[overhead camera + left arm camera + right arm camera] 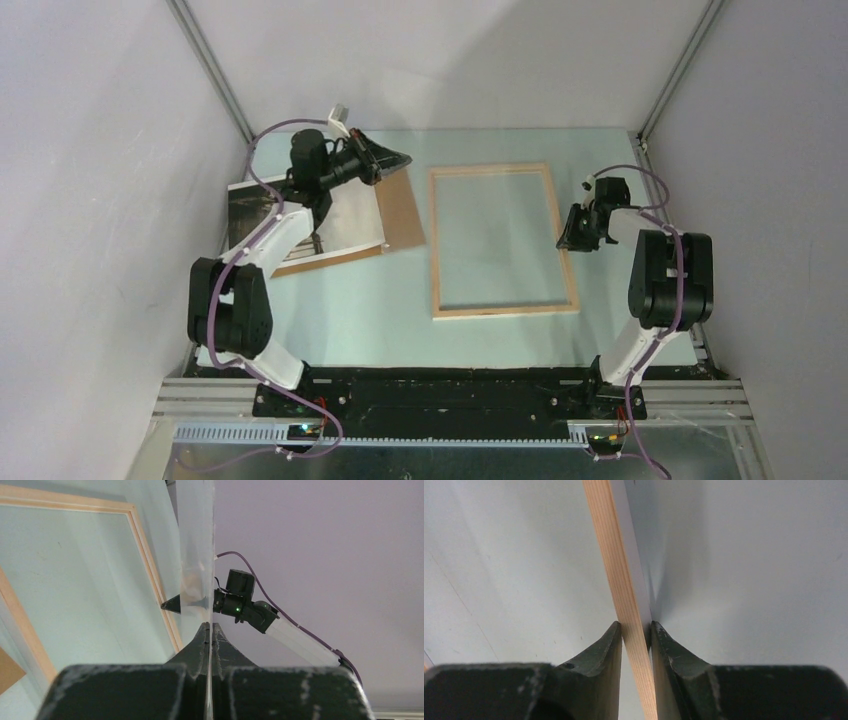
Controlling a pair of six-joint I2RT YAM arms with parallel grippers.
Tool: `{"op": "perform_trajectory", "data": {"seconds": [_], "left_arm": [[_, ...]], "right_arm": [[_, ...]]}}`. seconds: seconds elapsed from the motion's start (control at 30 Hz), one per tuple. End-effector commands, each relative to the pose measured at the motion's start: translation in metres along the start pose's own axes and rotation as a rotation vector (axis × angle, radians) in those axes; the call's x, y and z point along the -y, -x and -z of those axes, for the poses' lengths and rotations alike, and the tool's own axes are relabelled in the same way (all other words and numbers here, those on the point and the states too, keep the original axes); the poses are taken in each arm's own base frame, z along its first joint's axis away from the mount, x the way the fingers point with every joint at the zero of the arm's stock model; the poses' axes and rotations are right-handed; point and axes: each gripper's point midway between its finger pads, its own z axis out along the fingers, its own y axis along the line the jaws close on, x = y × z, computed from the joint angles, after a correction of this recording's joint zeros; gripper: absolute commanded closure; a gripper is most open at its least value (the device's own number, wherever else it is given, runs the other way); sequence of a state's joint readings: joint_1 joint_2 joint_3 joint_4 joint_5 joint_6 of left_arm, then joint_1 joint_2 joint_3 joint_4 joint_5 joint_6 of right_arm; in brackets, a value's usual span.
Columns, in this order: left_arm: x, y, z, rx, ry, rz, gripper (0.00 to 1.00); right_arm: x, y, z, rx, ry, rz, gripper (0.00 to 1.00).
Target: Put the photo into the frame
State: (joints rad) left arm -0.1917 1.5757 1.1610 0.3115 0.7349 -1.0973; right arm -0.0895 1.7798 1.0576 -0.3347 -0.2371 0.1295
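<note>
The frame (503, 309), pale wood rails, lies flat at the table's middle. My right gripper (573, 240) stands at its right rail. In the right wrist view the rail (616, 570) runs between the fingertips (614, 630), which touch it on both sides, so the right gripper (636, 625) is shut on it. The photo (248, 205) lies at the left, partly under my left arm, on a brown backing board (402, 215). Above the board's far corner my left gripper (395, 158) is shut on a thin clear sheet (196, 555), seen edge-on in the left wrist view, where the left gripper (210, 626) pinches it.
Grey enclosure walls stand close on the left, right and back. The backing board juts out toward the frame's (150, 565) left rail. In the left wrist view my right arm (245, 607) shows beyond the clear sheet. Both arm bases sit at the near edge.
</note>
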Motion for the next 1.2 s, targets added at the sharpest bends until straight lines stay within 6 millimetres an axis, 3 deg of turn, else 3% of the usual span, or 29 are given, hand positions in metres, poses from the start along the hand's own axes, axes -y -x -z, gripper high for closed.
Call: {"op": "perform_trajectory", "data": {"seconds": [0.0,0.27,0.43,0.57,0.63,0.87,1.17], "left_arm": [[0.013,-0.003,-0.014,0.017,-0.057,-0.010,1.00],[0.000,-0.013,-0.038,-0.013,-0.052,0.035,1.00],[-0.014,-0.033,-0.059,-0.073,-0.047,0.067,1.00],[-0.021,-0.047,-0.073,-0.117,-0.065,0.103,1.00],[-0.021,-0.051,-0.079,-0.132,-0.081,0.119,1.00],[-0.021,-0.057,-0.100,-0.159,-0.138,0.157,1.00],[-0.034,-0.083,-0.124,-0.212,-0.158,0.210,1.00]], "right_arm": [[0.001,-0.034,0.013,-0.077,-0.008,-0.072,0.85],[-0.011,-0.043,0.028,-0.096,0.057,-0.050,0.84],[-0.003,-0.031,0.040,-0.053,0.072,-0.077,0.68],[0.004,-0.019,0.056,-0.006,0.119,-0.131,0.46],[0.011,-0.013,0.064,0.020,0.132,-0.159,0.41],[0.034,-0.002,0.081,0.079,0.132,-0.216,0.38],[0.038,0.000,0.079,0.082,0.165,-0.245,0.39]]}}
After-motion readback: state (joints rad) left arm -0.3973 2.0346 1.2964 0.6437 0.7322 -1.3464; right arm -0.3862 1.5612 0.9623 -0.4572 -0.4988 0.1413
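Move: The frame lies flat with its right rail already between the right fingers; its middle is about 18 cm to the left of that hand and 4 cm farther out, level with it. The left hand already holds the clear sheet up, with the frame's middle some 23 cm to its right, 2 cm nearer and 28 cm below. The brown board's middle is about 19 cm to the left hand's left and the photo's 29 cm, both roughly straight across and equally far below. Back towards the base goes the right hand first, about 4.5 cm, dragging the frame by its pinched right rail. It then opens, rises some 5 cm and moves about 6 cm right, clear of the rail, turning a little clockwise. Meanwhile the left hand keeps its pinch on the clear sheet and carries it some 12 cm right and 9 cm down over the frame's left side, tipping down slightly. ##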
